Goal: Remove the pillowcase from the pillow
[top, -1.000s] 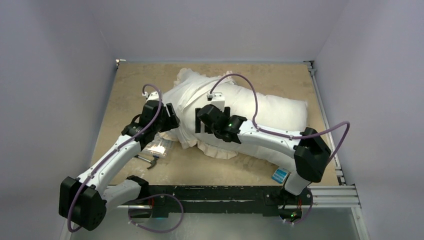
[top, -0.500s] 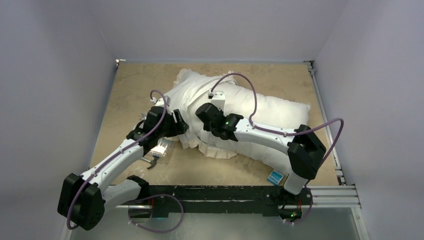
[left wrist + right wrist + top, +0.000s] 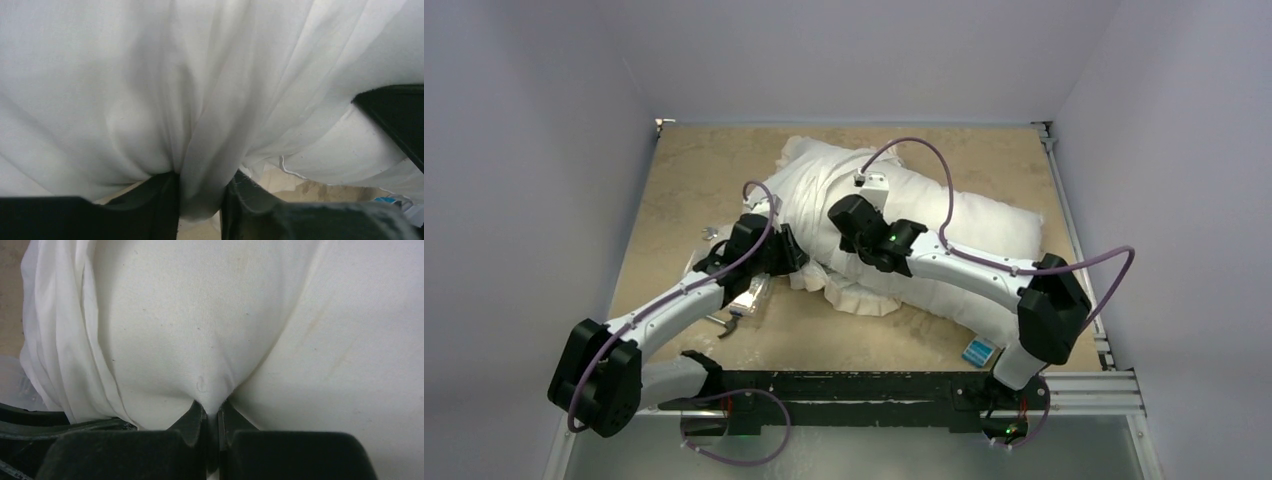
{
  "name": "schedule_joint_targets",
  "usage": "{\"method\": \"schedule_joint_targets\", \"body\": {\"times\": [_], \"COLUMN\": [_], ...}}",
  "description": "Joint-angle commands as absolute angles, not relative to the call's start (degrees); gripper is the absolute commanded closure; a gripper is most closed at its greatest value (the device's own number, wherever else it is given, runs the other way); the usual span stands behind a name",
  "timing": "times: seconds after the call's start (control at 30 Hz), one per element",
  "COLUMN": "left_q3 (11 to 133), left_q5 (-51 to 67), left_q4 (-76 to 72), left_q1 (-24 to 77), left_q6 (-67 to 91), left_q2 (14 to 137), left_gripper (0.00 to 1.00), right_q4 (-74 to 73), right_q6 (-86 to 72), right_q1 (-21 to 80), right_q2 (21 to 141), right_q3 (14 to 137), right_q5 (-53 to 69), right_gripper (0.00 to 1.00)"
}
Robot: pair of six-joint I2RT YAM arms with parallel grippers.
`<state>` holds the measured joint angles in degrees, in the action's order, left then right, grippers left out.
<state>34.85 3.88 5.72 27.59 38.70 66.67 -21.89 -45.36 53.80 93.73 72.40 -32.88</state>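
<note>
The pillow (image 3: 989,222) lies slantwise across the table, its right half bare, white and plump. The pillowcase (image 3: 809,190) covers its left part, with a frill at the far left end (image 3: 792,150) and along the near edge (image 3: 856,296). My left gripper (image 3: 792,252) is at the case's near left side. In the left wrist view a thick bunch of white pillowcase (image 3: 165,90) is squeezed between its fingers, and the left gripper (image 3: 200,186) is still closing on it. My right gripper (image 3: 844,215) (image 3: 211,412) is shut on a pinch of smooth cream pillow (image 3: 200,340) beside the case's folded edge (image 3: 60,350).
A clear plastic wrapper (image 3: 746,294) and a small metal piece (image 3: 727,325) lie on the tan table (image 3: 694,170) under the left arm. A blue tag (image 3: 981,350) shows near the right arm's base. Grey walls close in the left, back and right sides.
The left gripper has moved right into the pillowcase and is closing on a bunch of it. The right gripper, open a second ago, has shut on the pillow and shifted slightly back.
</note>
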Motion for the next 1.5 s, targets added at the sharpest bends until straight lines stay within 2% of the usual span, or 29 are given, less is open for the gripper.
{"method": "schedule_joint_targets", "body": {"times": [0.0,0.13,0.33,0.53,0.87,1.07,1.2,1.47], "left_q3": [36.33,40.52,47.94,50.95,57.81,58.17,66.26,91.01], "left_q5": [2.47,-6.21,-23.37,-17.73,-6.53,-9.87,-12.43,-18.19], "left_q4": [2.81,7.36,12.78,10.57,13.85,14.58,16.97,24.70], "left_q1": [28.21,28.21,25.82,14.48,11.78,11.08,11.03,9.66], "left_q6": [37.58,35.10,34.65,39.27,36.91,35.10,32.81,29.39], "left_q2": [68.62,69.25,71.24,74.42,87.24,88.20,91.61,106.44], "left_gripper": [0.80,0.99,1.00,1.00,1.00,1.00,1.00,1.00], "right_q4": [-26.27,-26.75,-23.49,-22.33,-14.94,-17.00,-19.10,-14.14], "right_q6": [-46.81,-45.89,-41.45,-40.00,-30.62,-32.99,-33.90,-27.21], "right_q1": [49.82,45.97,43.31,41.93,41.84,41.09,39.66,39.31], "right_q2": [89.44,83.78,76.14,72.47,67.07,65.36,65.73,63.57], "right_q3": [73.25,72.12,71.06,70.30,67.91,71.10,78.27,85.84], "right_q5": [-38.62,-40.08,-37.71,-35.60,-23.48,-29.09,-34.03,-32.71], "right_gripper": [1.00,1.00,1.00,1.00,1.00,1.00,1.00,1.00]}}
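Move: The pillowcase fold lies between the left hand's half-open fingers, with the wrench about 16 cm left and 6 cm ahead, and the plastic case some 13 cm left and 4 cm back. The right hand already pinches the pillow, whose middle is about 16 cm right, level fore and aft, and 5 cm below; from it the bunched pillowcase lies roughly 8 cm left and 6 cm ahead. Left pinches pillowcase, pulls about 20 cm forward, partly left; right lifts the held pillow some 20 cm, also rightward. ##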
